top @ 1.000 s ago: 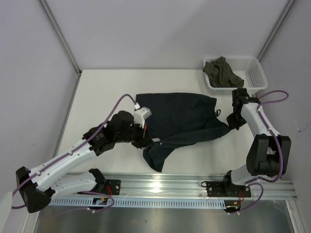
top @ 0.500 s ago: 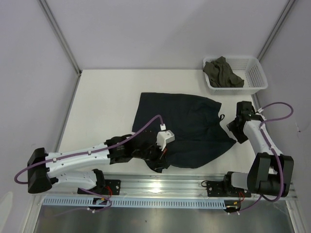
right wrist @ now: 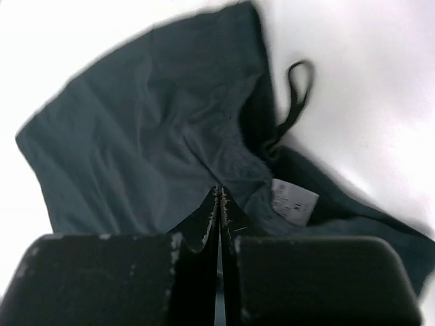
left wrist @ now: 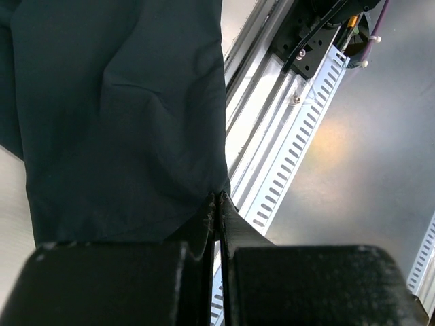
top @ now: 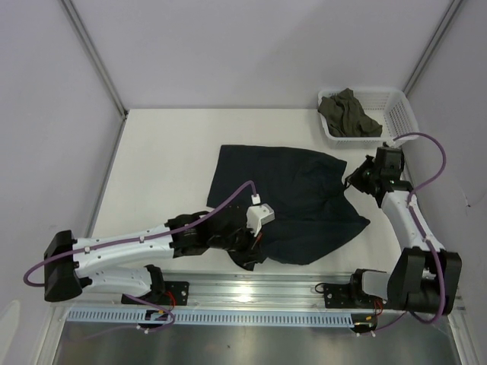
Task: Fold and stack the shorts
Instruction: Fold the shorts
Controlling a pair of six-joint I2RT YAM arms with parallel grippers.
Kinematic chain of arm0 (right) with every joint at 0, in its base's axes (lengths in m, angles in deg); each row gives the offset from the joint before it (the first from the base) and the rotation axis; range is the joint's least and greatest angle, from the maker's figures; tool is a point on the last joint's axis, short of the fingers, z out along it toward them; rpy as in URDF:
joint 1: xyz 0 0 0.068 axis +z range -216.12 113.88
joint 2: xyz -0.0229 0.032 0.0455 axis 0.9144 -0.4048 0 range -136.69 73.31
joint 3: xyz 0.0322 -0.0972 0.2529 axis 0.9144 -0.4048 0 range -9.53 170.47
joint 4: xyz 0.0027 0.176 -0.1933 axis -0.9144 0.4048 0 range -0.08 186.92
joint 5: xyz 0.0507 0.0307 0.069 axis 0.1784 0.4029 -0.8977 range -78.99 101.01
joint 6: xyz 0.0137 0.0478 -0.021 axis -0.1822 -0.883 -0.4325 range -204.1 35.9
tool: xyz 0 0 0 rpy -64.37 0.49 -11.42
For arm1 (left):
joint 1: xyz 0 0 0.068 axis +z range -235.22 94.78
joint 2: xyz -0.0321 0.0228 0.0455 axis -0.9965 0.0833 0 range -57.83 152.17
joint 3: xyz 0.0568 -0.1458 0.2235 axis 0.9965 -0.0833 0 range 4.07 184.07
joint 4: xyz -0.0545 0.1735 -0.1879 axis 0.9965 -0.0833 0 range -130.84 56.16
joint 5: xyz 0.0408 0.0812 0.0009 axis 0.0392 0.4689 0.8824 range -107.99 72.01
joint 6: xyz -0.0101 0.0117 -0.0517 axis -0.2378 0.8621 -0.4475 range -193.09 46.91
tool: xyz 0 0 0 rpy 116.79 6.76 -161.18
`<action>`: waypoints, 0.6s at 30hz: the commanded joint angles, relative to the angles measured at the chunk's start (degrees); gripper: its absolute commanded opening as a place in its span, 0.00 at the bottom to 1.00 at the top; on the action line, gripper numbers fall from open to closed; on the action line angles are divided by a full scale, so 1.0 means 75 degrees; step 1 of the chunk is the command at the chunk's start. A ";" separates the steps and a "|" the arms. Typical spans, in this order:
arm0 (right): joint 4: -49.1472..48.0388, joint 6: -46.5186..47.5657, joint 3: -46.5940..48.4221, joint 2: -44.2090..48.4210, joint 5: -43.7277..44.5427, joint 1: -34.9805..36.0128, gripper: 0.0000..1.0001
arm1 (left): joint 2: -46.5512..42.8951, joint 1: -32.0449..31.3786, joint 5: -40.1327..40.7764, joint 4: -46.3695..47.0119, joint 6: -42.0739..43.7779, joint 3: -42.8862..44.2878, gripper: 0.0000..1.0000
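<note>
The dark teal-navy shorts (top: pixel 297 198) lie spread across the middle of the table. My left gripper (top: pixel 255 249) is at their near hem, close to the table's front edge. In the left wrist view it (left wrist: pixel 219 198) is shut on a corner of the shorts (left wrist: pixel 115 115). My right gripper (top: pixel 352 182) sits at the right side of the shorts, by the waistband. The right wrist view shows it (right wrist: pixel 219 191) shut, its tips in the air above the fabric (right wrist: pixel 149 129), beside the white label (right wrist: pixel 294 199) and under a black drawstring loop (right wrist: pixel 297 102).
A white basket (top: pixel 403 114) at the back right holds a crumpled olive garment (top: pixel 348 114). The metal rail (top: pixel 304 293) with the arm bases runs along the near edge, right under my left gripper (left wrist: pixel 272 156). Grey walls close in the table on three sides.
A second ago my left arm swung from the shorts' left side to their near hem, dragging fabric. My right gripper let go, drew back right, then returned to the waistband and shut.
</note>
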 commanded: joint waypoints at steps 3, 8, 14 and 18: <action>-0.0944 0.0454 0.0072 -0.0714 -0.1523 0.0217 0.00 | -0.0330 -0.0065 0.0208 -0.0164 0.0115 0.0466 0.00; -0.1190 0.0372 -0.0104 -0.1265 -0.1289 0.0182 0.00 | -0.0377 -0.0065 0.0279 -0.0259 0.0150 0.0525 0.00; -0.1237 0.0161 -0.0502 -0.1933 0.0012 0.0077 0.00 | -0.0400 -0.0065 0.0349 -0.0387 0.0162 0.0607 0.00; -0.1390 0.0044 -0.0678 -0.2576 0.0106 0.0065 0.00 | -0.0646 -0.0053 0.0571 -0.0609 0.0186 0.0875 0.00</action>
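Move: The shorts' waistband edge beside the white label lies about 3 cm ahead of the right gripper, level with it sideways and roughly 13 cm below. The drawstring loop is some 5 cm farther out than that edge and 1 cm to its right, the shorts' far right corner about 14 cm beyond the edge, and their near right corner 11 cm back and 8 cm right of the gripper. From the left gripper, already holding the hem, the edge is about 28 cm ahead, 29 cm right. Bring the right gripper down about 10 cm onto the waistband edge by the label, fingers kept shut: swing out some 3 cm to the left while sinking slowly, then come back right and drop faster, tipping the fingers about 13 degrees steeper. Keep the left fingers pinched on the near hem, easing it up and forward by barely a centimetre. ##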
